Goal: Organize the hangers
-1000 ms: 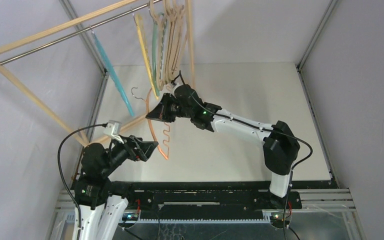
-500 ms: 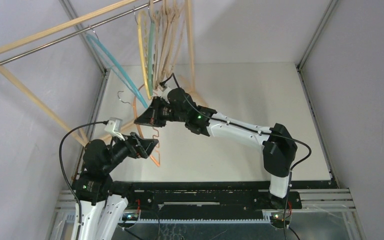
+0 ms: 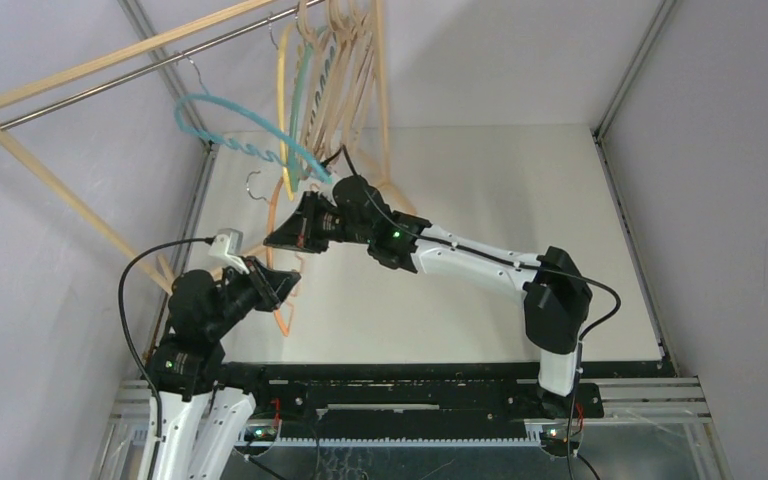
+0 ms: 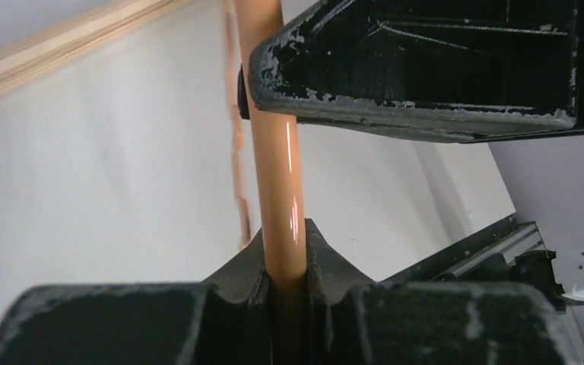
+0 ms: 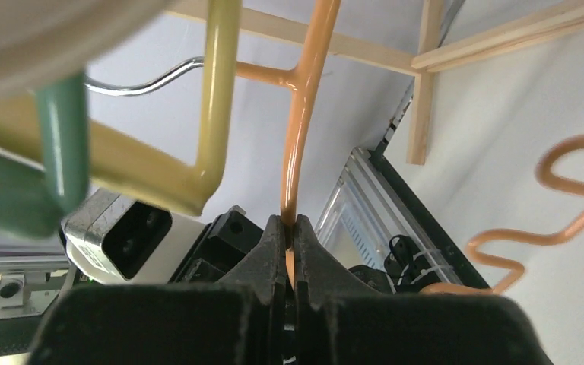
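An orange hanger with a wavy bar hangs tilted above the table's left side, held by both arms. My right gripper is shut on its thin upper arm. Just below, my left gripper is shut on another stretch of the same orange bar, which runs up past the right gripper's body. A light-blue hanger hangs askew from the metal rail. Yellow, green and light-wood hangers hang bunched at the rail's right end.
The light-wood rack frame slants across the left and back of the white table. In the right wrist view the yellow hanger and the green hanger press close against my camera, beside the rack's wooden post.
My left gripper has shut on the orange hanger. The right arm has carried the hanger leftward, and the light-blue hanger has swung out to the right along the rail.
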You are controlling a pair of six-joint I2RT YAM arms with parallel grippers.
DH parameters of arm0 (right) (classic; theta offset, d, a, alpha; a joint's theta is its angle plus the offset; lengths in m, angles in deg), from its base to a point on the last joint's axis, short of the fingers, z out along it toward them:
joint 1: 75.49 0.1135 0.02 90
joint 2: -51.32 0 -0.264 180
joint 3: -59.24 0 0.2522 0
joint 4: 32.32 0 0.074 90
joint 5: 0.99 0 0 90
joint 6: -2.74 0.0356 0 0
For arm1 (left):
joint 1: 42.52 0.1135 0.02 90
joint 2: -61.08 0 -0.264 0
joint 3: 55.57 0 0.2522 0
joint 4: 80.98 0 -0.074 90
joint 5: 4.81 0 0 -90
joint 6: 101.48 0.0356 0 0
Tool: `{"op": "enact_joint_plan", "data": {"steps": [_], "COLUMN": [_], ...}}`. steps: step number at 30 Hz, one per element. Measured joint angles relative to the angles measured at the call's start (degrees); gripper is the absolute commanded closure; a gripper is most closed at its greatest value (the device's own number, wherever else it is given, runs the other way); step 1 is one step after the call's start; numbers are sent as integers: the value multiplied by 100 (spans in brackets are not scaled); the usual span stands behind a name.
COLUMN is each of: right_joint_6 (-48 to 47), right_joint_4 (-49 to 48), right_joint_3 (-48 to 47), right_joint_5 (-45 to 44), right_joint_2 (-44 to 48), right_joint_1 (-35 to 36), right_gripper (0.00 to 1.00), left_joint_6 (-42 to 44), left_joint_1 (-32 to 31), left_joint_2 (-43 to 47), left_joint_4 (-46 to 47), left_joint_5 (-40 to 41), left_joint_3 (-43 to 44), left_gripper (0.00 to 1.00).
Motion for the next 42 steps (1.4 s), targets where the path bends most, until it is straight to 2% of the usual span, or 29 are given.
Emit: {"op": "enact_joint_plan", "data": {"steps": [1, 2, 4, 6, 7, 10, 11, 17, 24, 28, 34, 42], "right_joint_6": [-2, -2, 15, 55, 96, 107, 96, -57, -472, -625, -835, -1657], "right_joint_4": [-20, -63, -205, -363, -378, -378, -363, -116, 310, 341, 656, 1615], "right_joint_3": [20, 72, 262, 662, 861, 1624, 1860, 2898, 3449, 3877, 4487, 4577], "right_joint_5": [-9, -4, 7, 15, 15, 17, 7, -195, -466, -448, -461, -973], "right_joint_2": [0, 15, 92, 297, 411, 855, 990, 1751, 2719, 3294, 4026, 5001], "right_joint_1": [0, -2, -26, -92, -122, -251, -323, -743, -1126, -1467, -1998, -2249], "right_gripper": [100, 90, 69, 41, 31, 13, 10, 5, 3, 3, 0, 0], "left_joint_6": [9, 9, 28, 70, 72, 72, 70, -37, -387, -428, -151, 592], "left_joint_1": [2, 2, -9, -57, -59, -55, -48, -50, -50, -48, -44, -44], "left_joint_2": [2, 4, -2, -28, -68, -186, -212, -262, -140, -264, -1086, -2330], "left_joint_4": [-20, -61, -175, -385, -501, -640, -667, -1038, -1639, -1838, -1801, -1185], "left_joint_5": [7, 15, 39, 81, 186, 501, 597, 1307, 3008, 3823, 4721, 5421], "left_joint_3": [11, 28, 72, 155, 214, 299, 299, 302, 540, 1086, 2319, 3410], "left_gripper": [100, 100, 100, 100, 100, 100, 100, 100, 100, 100, 100, 100]}}
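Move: From the left hand, shut on the orange hanger's bar, the free stretch of rail is about 18 cm ahead, 21 cm left and 28 cm up. The blue hanger's body is some 19 cm ahead, 4 cm left and 17 cm up, the yellow one 23 cm straight ahead and 17 cm up; the rack's left post is 12 cm ahead, 35 cm left. From the right hand, still pinching the same hanger, that stretch is 13 cm ahead, 18 cm left, 21 cm up. The right hand opens wide, lets go of the orange hanger and draws off to the right, away from the rack, by about 29 cm, sinking somewhat and turning clockwise. Keeping its pinch on the hanger's bar, the left hand first dips about 3.5 cm as it starts leftward, then sweeps left and climbs steeply, ending some 16 cm left, 12 cm higher and a little farther forward, turned about 50 degrees counter-clockwise, towards the free stretch of rail between the left post and the blue hanger. ##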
